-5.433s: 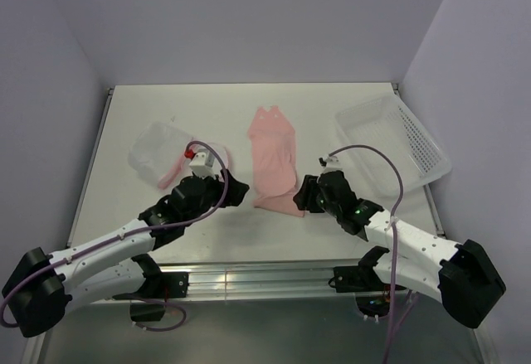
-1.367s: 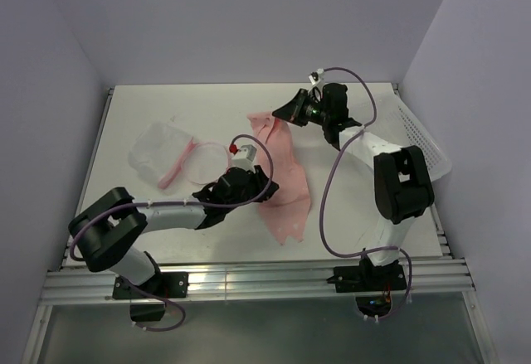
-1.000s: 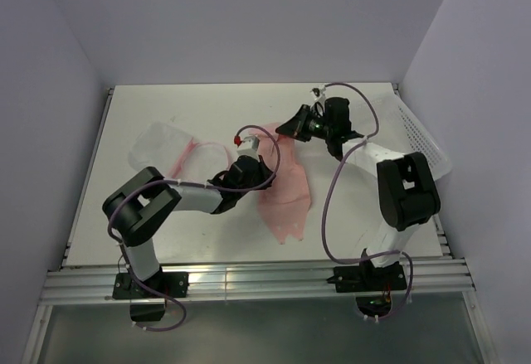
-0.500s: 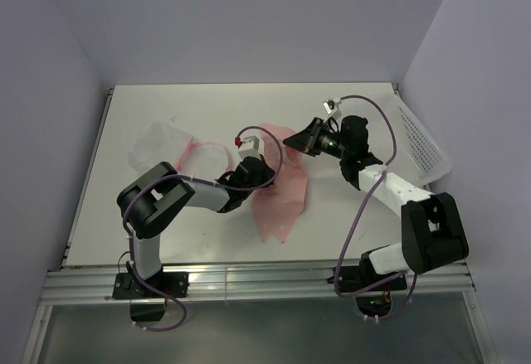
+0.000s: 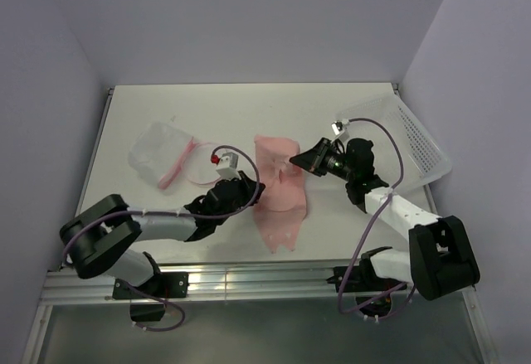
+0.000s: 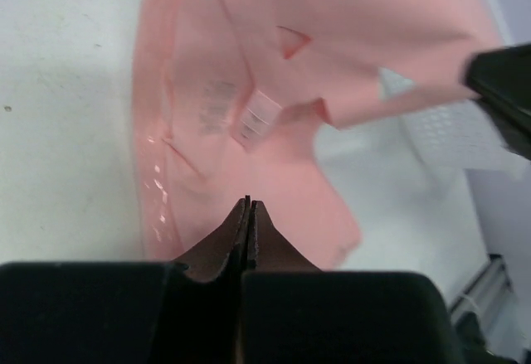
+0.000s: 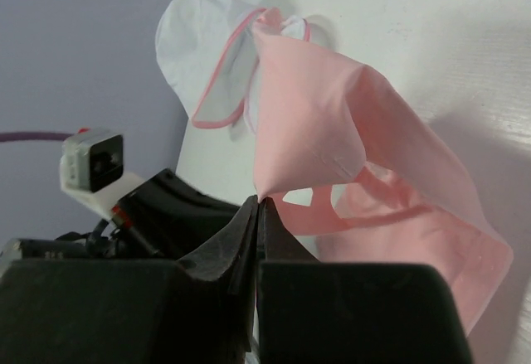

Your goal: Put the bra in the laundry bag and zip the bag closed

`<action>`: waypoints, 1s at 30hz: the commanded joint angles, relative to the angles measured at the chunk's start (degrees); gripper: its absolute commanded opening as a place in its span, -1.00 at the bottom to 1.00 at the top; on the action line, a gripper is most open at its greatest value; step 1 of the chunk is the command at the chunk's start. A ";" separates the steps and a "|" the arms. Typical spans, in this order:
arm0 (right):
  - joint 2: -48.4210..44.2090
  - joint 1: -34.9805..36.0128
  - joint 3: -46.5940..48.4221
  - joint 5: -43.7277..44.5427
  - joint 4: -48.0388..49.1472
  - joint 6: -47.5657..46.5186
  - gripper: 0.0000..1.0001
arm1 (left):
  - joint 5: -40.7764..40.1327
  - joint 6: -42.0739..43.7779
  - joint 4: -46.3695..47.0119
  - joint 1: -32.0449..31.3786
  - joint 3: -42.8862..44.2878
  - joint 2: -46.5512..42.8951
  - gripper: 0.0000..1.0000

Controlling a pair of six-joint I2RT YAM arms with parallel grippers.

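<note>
The light-pink bra (image 5: 280,194) lies mid-table, its far end folded over and lifted. My right gripper (image 5: 295,162) is shut on a pinch of that fabric; in the right wrist view the cloth (image 7: 332,123) drapes from the closed tips (image 7: 259,199). My left gripper (image 5: 254,190) sits low at the bra's left edge. Its jaws (image 6: 248,203) are pressed together over the fabric (image 6: 207,107), with no cloth seen between them. The laundry bag (image 5: 160,152), white mesh with a pink rim, lies open to the left, and shows behind the bra (image 7: 199,41).
A rigid white perforated basket (image 5: 412,137) stands at the back right, close behind the right arm. Its mesh wall shows past the bra (image 6: 452,132). The left arm's wrist camera (image 7: 91,163) is just left of the right gripper.
The right gripper has drawn the bra's far end nearer, folding it over. The left gripper has slid back toward the near left, along the bra's left edge.
</note>
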 commanded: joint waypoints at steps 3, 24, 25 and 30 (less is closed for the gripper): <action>-4.16 0.92 -0.78 -0.54 2.94 2.21 -1.00 | 1.90 -4.25 -3.03 -2.35 -6.26 -8.70 -0.92; -18.67 6.02 -5.79 -2.48 -11.21 -1.03 -1.00 | -0.19 -12.78 14.81 -3.77 -0.22 16.25 -0.99; -18.41 6.02 -5.87 -2.04 -11.12 -1.04 -1.00 | -0.46 -12.52 14.20 -3.50 0.93 16.60 -1.00; -19.46 5.85 -6.93 -1.94 -9.55 3.50 -1.00 | -0.99 -12.86 16.56 -1.84 -1.25 13.80 -0.95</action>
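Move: The right hand, about 17 cm up, already pinches a corner of the bra; the bra's near half, which it is carried over, lies some 11 cm back, 3 cm to its left and 17 cm down. The empty left hand has that near half about 8 cm back, 6 cm to its right and 8 cm below, with the laundry bag 12 cm ahead and 25 cm to its left. The white basket stands 12 cm ahead and 31 cm right of the right hand. The left hand's shut fingertips come down onto the left side of the bra's near half, dropping about 7 cm while drawing back 5, then push the cloth some 5 cm forward and right. The right hand keeps its pinch and carries its corner about 8 cm back over the bra, arching up 5 cm before sinking nearly level again. ##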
